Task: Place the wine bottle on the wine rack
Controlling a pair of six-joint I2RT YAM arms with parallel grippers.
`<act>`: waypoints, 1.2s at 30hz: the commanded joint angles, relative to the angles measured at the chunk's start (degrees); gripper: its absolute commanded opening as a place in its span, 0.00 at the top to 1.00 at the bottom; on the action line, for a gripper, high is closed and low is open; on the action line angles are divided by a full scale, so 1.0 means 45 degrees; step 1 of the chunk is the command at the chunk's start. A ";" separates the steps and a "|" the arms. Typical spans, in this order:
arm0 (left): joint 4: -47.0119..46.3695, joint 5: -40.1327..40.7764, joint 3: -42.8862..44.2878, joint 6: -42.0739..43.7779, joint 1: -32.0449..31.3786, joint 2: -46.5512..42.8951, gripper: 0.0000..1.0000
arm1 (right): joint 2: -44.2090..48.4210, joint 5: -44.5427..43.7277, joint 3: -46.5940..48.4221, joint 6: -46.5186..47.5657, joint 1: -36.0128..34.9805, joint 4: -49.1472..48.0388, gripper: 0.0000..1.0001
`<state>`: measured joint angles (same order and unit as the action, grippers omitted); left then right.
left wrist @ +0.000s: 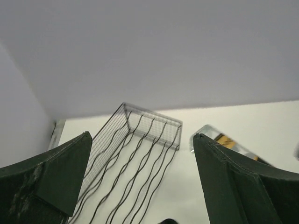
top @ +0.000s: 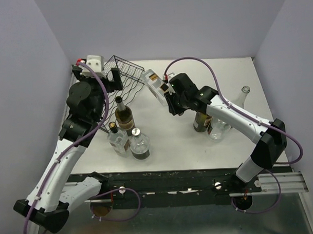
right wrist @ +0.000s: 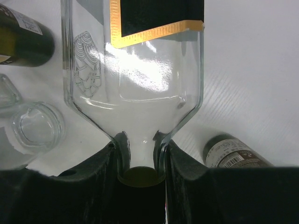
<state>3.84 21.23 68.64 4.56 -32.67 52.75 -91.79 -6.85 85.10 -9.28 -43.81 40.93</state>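
The wine bottle, clear glass with a black and gold label, hangs tilted over the table with its base toward the wine rack. My right gripper is shut on its neck. In the right wrist view the neck sits between the gripper pads, and the bottle body fills the view above. The black wire rack stands at the back left. My left gripper is open just left of it. Through that gripper I see the rack's wavy wires and the bottle's base at right.
A dark labelled bottle and two clear bottles stand in front of the rack. Under the right arm stand a dark bottle and a clear long-necked one. Grey walls close in the table at the back and on both sides.
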 commanded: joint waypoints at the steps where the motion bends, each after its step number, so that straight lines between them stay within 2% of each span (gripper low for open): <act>1: 0.3112 -0.1587 -0.0174 -0.5011 0.3966 0.0756 0.01 | 0.0378 -0.0528 0.0094 0.0226 -0.0030 -0.2552 1.00; 4: 0.3463 -0.2878 -0.0663 -0.7080 0.6644 0.1167 0.01 | 0.0592 -0.0918 -0.0238 0.0129 -0.0049 -0.2571 1.00; 5: 0.3657 -0.3231 -0.0741 -0.7667 0.7137 0.1400 0.01 | 0.0651 -0.0996 -0.0336 0.0128 -0.0030 -0.2571 0.99; 6: 0.3872 -0.3370 -0.0800 -0.8195 0.8128 0.1596 0.01 | 0.0709 -0.1055 -0.0376 0.0128 -0.0030 -0.2533 0.99; 9: 0.5002 -0.3097 -0.0860 -0.9292 0.9559 0.2609 0.02 | 0.0924 -0.1231 -0.0590 0.0109 0.0009 -0.2416 0.99; 14: 0.6743 -0.3057 -0.0645 -0.9275 1.0578 0.4583 0.04 | 0.1276 -0.1270 -0.0961 -0.0008 0.0029 -0.2298 0.99; 17: 0.6842 -0.3118 -0.0722 -0.9235 1.0638 0.5014 0.04 | 0.1471 -0.1231 -0.1196 -0.0008 0.0048 -0.2298 1.00; 21: 0.7526 -0.2162 -0.0624 -0.9450 1.0677 0.5600 0.07 | 0.1530 -0.1212 -0.1411 -0.0086 0.0107 -0.2259 0.99; 24: 0.7332 -0.2334 -0.0625 -0.9548 1.0696 0.5952 0.19 | 0.1511 -0.1251 -0.1606 -0.0145 0.0107 -0.2356 1.00; 27: 0.7213 -0.3095 -0.0567 -0.9412 1.0677 0.6401 0.41 | 0.1452 -0.1309 -0.1743 -0.0067 0.0146 -0.2493 0.99; 29: 0.7525 -0.3098 -0.0313 -0.9178 1.0677 0.6597 0.52 | 0.1374 -0.1368 -0.1762 0.0011 0.0166 -0.2493 1.00; 36: 0.7604 -0.3644 -0.0196 -0.8982 1.0658 0.6578 0.73 | 0.1140 -0.1153 -0.1860 0.0050 0.0166 -0.2786 0.99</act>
<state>36.18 7.66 65.28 -36.77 15.05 82.37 -88.33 -10.07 75.68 -9.13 -43.40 38.50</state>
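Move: The wine rack's near-left rim lies about 21 cm to the left of the empty left hand, 4 cm farther out and some 32 cm below. Of the bottles standing below it, the green one is 2 cm back and 1 cm left, the black-capped one 11 cm back and 3 cm left, and the white-capped one 13 cm back and 5 cm right. From the right hand, already holding a clear bottle, that rim is roughly 41 cm left, 4 cm ahead and 8 cm lower. Astride the rack's near-left rim, the left fingers close from wide open to about a third; whether the pads already press on it can't be told. The hand gets there by sweeping some 21 cm left and slightly forward while dropping about 32 cm, its wrist turning from level to point steeply down. The right hand keeps the clear bottle by the neck, easing some 3 cm down and 3 cm right. ##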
